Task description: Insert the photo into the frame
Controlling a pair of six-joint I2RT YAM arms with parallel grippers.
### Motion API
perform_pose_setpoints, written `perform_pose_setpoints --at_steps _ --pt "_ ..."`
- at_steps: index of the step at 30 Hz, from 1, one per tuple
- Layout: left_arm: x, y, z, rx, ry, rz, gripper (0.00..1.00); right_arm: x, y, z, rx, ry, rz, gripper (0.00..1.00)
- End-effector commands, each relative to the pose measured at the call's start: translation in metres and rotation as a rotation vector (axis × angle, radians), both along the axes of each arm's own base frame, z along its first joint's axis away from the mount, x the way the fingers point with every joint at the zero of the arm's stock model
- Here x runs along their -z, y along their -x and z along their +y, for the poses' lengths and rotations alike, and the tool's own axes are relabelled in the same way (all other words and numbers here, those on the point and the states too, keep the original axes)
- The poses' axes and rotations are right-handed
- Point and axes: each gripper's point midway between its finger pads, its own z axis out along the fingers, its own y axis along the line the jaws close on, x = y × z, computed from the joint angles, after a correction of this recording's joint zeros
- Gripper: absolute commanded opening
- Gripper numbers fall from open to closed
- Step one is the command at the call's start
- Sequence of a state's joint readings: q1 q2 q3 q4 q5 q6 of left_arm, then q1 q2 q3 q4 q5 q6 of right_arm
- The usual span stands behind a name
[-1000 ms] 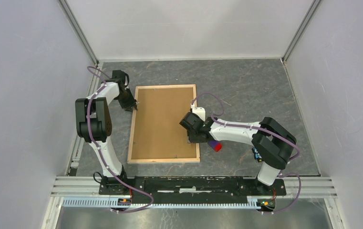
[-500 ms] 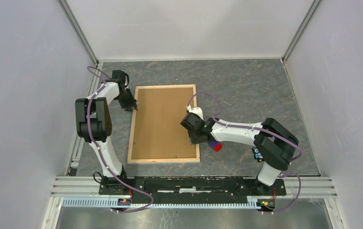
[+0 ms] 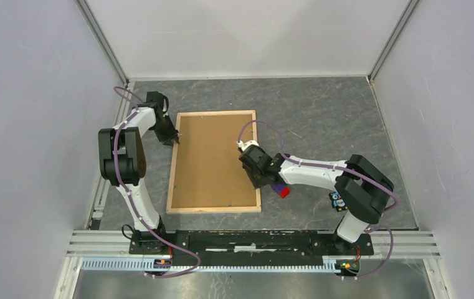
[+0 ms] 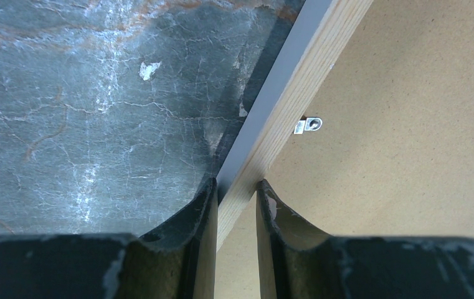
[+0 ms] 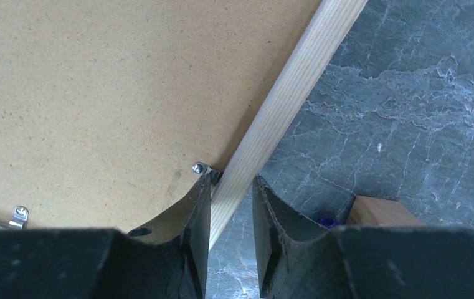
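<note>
The frame (image 3: 214, 210) lies face down on the dark mat, and a plain brown backing board (image 3: 212, 162) fills it. The photo is hidden. My left gripper (image 3: 173, 138) is at the frame's left side near the far corner. In the left wrist view it (image 4: 236, 190) is shut on the light wooden slat (image 4: 296, 81), one finger on each side. My right gripper (image 3: 257, 182) is at the right slat, toward the near end. In the right wrist view it (image 5: 231, 184) straddles that slat (image 5: 290, 93), with the fingers close against it.
Small metal tabs (image 4: 309, 125) (image 5: 200, 168) sit along the board's edge. A small wooden block (image 5: 380, 212) with purple and red parts (image 3: 280, 190) lies on the mat just right of the frame, beside my right gripper. Grey walls enclose the mat.
My right gripper's jaws have closed in on the right slat while the wrist shifted slightly left. The left arm and the frame have not moved.
</note>
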State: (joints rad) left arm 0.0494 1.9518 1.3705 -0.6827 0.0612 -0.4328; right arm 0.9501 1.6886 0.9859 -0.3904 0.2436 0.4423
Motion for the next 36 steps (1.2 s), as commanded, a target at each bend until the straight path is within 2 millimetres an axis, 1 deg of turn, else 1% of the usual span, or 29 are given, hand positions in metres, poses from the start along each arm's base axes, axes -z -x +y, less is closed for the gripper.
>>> perform_pose_setpoints --at_steps 1,3,4,5,6,7,10,13,15,16,17,19,20,22,24,26,27,28,30,31,34,36 --pt "0.0 -0.013 0.014 -0.097 -0.028 -0.024 0.02 0.014 -0.001 0.006 -0.099 -0.016 0.011 0.01" --pt "-0.005 -0.014 0.014 -0.093 -0.024 -0.051 0.02 0.007 -0.003 0.01 -0.105 -0.034 0.006 0.12" --pt "-0.01 -0.016 0.015 -0.094 -0.025 -0.068 0.04 0.002 -0.004 0.012 -0.104 -0.041 0.002 0.24" --pt "-0.014 -0.016 0.015 -0.092 -0.028 -0.085 0.08 -0.003 -0.005 0.014 -0.105 -0.05 -0.006 0.32" --pt "-0.018 -0.017 0.015 -0.089 -0.035 -0.099 0.13 -0.007 -0.007 0.016 -0.104 -0.059 -0.014 0.39" --pt "-0.023 -0.017 0.017 -0.088 -0.042 -0.114 0.2 -0.013 -0.009 0.017 -0.104 -0.071 -0.025 0.44" --pt "-0.042 -0.017 0.025 -0.088 -0.088 -0.162 0.37 -0.031 -0.014 0.022 -0.116 -0.101 -0.064 0.55" --pt "-0.064 -0.014 0.026 -0.083 -0.102 -0.221 0.56 -0.053 -0.019 0.021 -0.13 -0.142 -0.115 0.65" --pt "-0.08 -0.011 0.024 -0.075 -0.1 -0.266 0.68 -0.069 -0.022 0.017 -0.135 -0.169 -0.155 0.7" --pt "-0.088 -0.008 0.02 -0.061 -0.105 -0.29 0.76 -0.076 -0.023 0.013 -0.138 -0.182 -0.178 0.72" --pt "-0.095 -0.005 0.018 -0.053 -0.116 -0.312 0.81 -0.084 -0.024 0.009 -0.141 -0.195 -0.202 0.74" --pt "-0.112 -0.001 0.003 -0.011 -0.129 -0.355 0.88 -0.097 -0.026 -0.003 -0.143 -0.209 -0.254 0.77" --pt "-0.122 0.002 -0.013 0.028 -0.123 -0.378 0.9 -0.101 -0.026 -0.011 -0.141 -0.211 -0.276 0.79" --pt "-0.134 0.009 -0.046 0.123 -0.097 -0.404 0.92 -0.107 -0.027 -0.026 -0.123 -0.224 -0.305 0.82" --pt "-0.134 0.021 -0.066 0.187 -0.069 -0.388 0.92 -0.109 -0.024 -0.034 -0.121 -0.264 -0.314 0.86" --pt "-0.125 0.038 -0.078 0.238 -0.009 -0.346 0.94 -0.106 -0.02 -0.033 -0.127 -0.309 -0.297 0.9" --pt "-0.119 0.047 -0.079 0.253 -0.002 -0.322 0.96 -0.104 -0.017 -0.029 -0.139 -0.33 -0.28 0.9" --pt "-0.113 0.058 -0.074 0.258 -0.018 -0.297 1.0 -0.1 -0.013 -0.022 -0.149 -0.354 -0.249 0.91" --pt "-0.1 0.076 -0.056 0.24 -0.103 -0.249 1.0 -0.09 -0.01 -0.01 -0.146 -0.394 -0.192 0.9" --pt "-0.095 0.082 -0.043 0.225 -0.162 -0.236 1.0 -0.084 -0.012 -0.007 -0.128 -0.396 -0.168 0.89" --pt "-0.088 0.094 -0.016 0.146 -0.251 -0.225 1.0 -0.068 -0.023 -0.003 -0.074 -0.364 -0.11 0.88" --pt "-0.083 0.095 -0.005 0.044 -0.198 -0.22 1.0 -0.06 -0.031 -0.001 -0.033 -0.372 -0.087 0.88"
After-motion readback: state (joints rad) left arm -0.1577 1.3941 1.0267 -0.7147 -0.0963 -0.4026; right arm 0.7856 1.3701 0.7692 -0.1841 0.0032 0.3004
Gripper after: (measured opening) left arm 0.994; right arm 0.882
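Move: The left hand still straddles the frame's left rail; the near-left clip lies about 17 cm back and 2 cm right of it, the far-left clip 4 cm ahead and 2 cm right. The right hand straddles the right rail, its right-rail clip some 1 cm ahead and 2 cm left; from this hand the near-rail clip is roughly 7 cm back and 9 cm left, the purple-red brick 2 cm back and 8 cm right, the wooden cube 2 cm ahead and 9 cm right. All lie at about fingertip height or just below. Up off both rails go the hands, their fingers spreading nearly fully as they let go. The left climbs about 13 cm, swings right over the board, then comes back towards the base and leftward while sinking, nearer the near-left clip, its fingertips tilted somewhat forward. The right rises about 11 cm, drifting right, then sinks by half over its rail, rolling its left side up some 15 degrees. ##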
